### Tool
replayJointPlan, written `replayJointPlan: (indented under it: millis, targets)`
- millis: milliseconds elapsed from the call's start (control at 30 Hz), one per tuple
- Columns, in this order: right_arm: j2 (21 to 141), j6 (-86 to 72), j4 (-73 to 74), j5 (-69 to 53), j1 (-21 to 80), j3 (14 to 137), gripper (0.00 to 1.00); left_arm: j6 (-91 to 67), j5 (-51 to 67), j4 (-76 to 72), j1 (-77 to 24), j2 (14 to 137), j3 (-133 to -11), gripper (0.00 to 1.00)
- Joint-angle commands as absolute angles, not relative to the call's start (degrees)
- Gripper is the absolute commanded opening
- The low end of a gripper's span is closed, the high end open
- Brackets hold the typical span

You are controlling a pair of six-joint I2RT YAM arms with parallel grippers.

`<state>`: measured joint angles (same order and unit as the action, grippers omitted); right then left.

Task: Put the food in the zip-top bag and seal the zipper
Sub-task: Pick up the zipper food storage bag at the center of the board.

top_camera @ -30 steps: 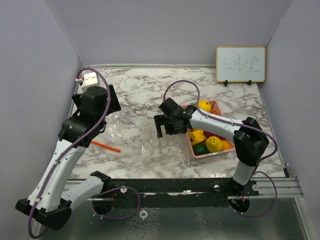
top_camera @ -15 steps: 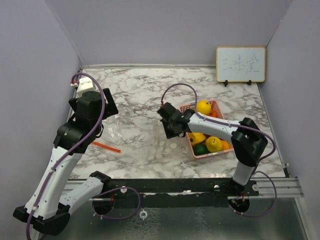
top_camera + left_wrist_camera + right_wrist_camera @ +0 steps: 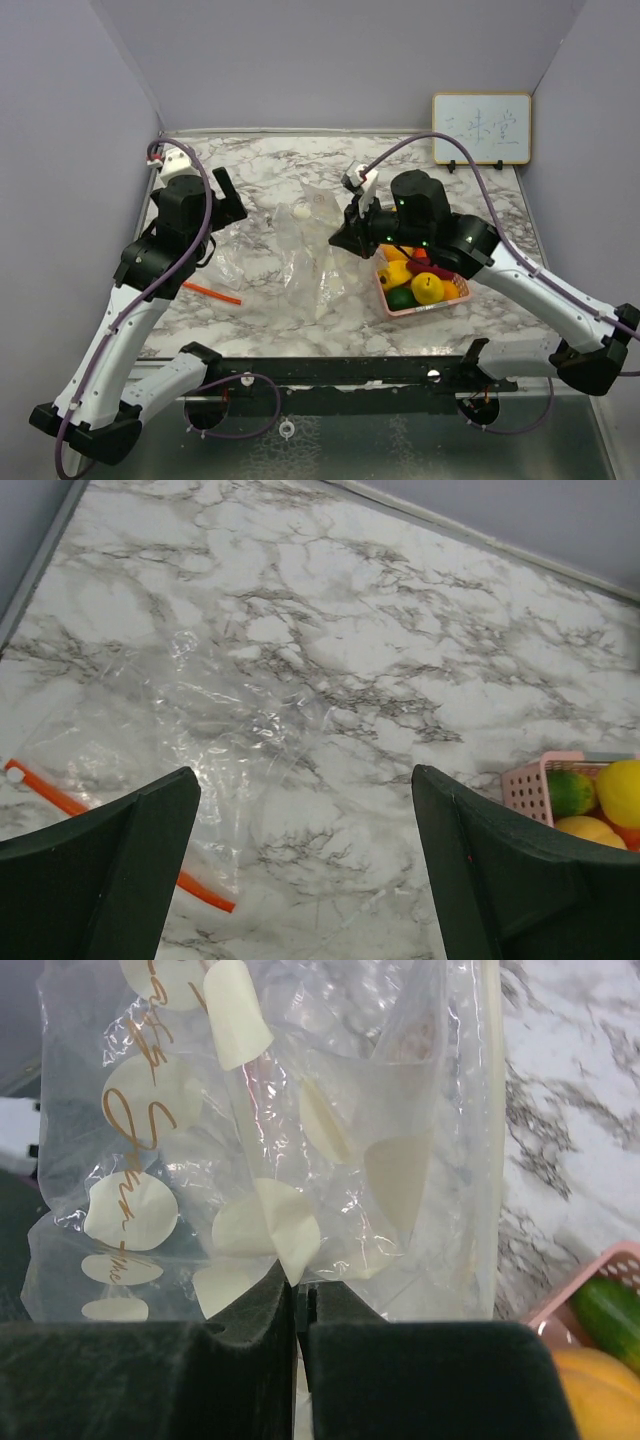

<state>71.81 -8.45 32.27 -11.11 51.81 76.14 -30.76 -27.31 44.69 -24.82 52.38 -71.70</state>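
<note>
A clear zip-top bag (image 3: 312,252) printed with cream dots hangs lifted off the marble table, pinched at its edge by my right gripper (image 3: 347,234). In the right wrist view the jaws stand shut (image 3: 298,1295) on the bag's film (image 3: 300,1110). The food (image 3: 416,280), glossy yellow, orange, red and green toy pieces, lies in a pink mesh basket (image 3: 432,306) just right of the bag. My left gripper (image 3: 228,200) hovers open to the bag's left with nothing between its fingers (image 3: 305,820). From the left wrist, the food (image 3: 620,790) shows at the far right.
A second clear plastic bag (image 3: 235,260) with an orange strip (image 3: 212,292) lies flat on the left, below my left gripper (image 3: 200,720). A small whiteboard (image 3: 481,128) leans on the back wall at right. Grey walls close three sides.
My right gripper closed on the dotted bag and raised it from the table, the arm swinging up and back. The left gripper shifted slightly and stayed open.
</note>
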Motion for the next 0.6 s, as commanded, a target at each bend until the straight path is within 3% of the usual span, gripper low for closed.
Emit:
replayJointPlan:
  millis: [0, 233, 567]
  targets:
    - [68.1, -1.6, 33.2, -24.6, 52.3, 80.1, 0.02, -36.4, -21.8, 36.3, -24.6, 52.1, -70.9, 0.9]
    - [62.1, -1.4, 29.5, -29.0, 52.2, 89.2, 0.02, -38.6, -7.9, 18.8, -24.6, 47.2, -63.9, 0.86]
    - [68.7, -1.8, 36.1, -41.4, 52.2, 109.5, 0.02, -46.6, 22.5, -13.6, -24.6, 42.8, -54.0, 0.88]
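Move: The zipper food storage bag, already shut in the right fingers and raised off the board, has its middle some 4 cm left of that hand, 1 cm ahead and 5 cm below. The food basket's middle is about 18 cm to its right, 4 cm ahead and 20 cm down. From the left hand, the zipper bag is roughly 19 cm right, 6 cm back and 8 cm below; another clear bag lies on the board about 2 cm ahead, 4 cm left, 28 cm down. The zipper bag, still pinched near one edge, is carried up about 25 cm and back some 10 by the right hand, whose fingers swing from slanting down to pointing level to the left. Meanwhile the left hand, staying wide open, sweeps right some 11 cm and up, levelling and turning clockwise to narrow the sideways gap to the bag. ##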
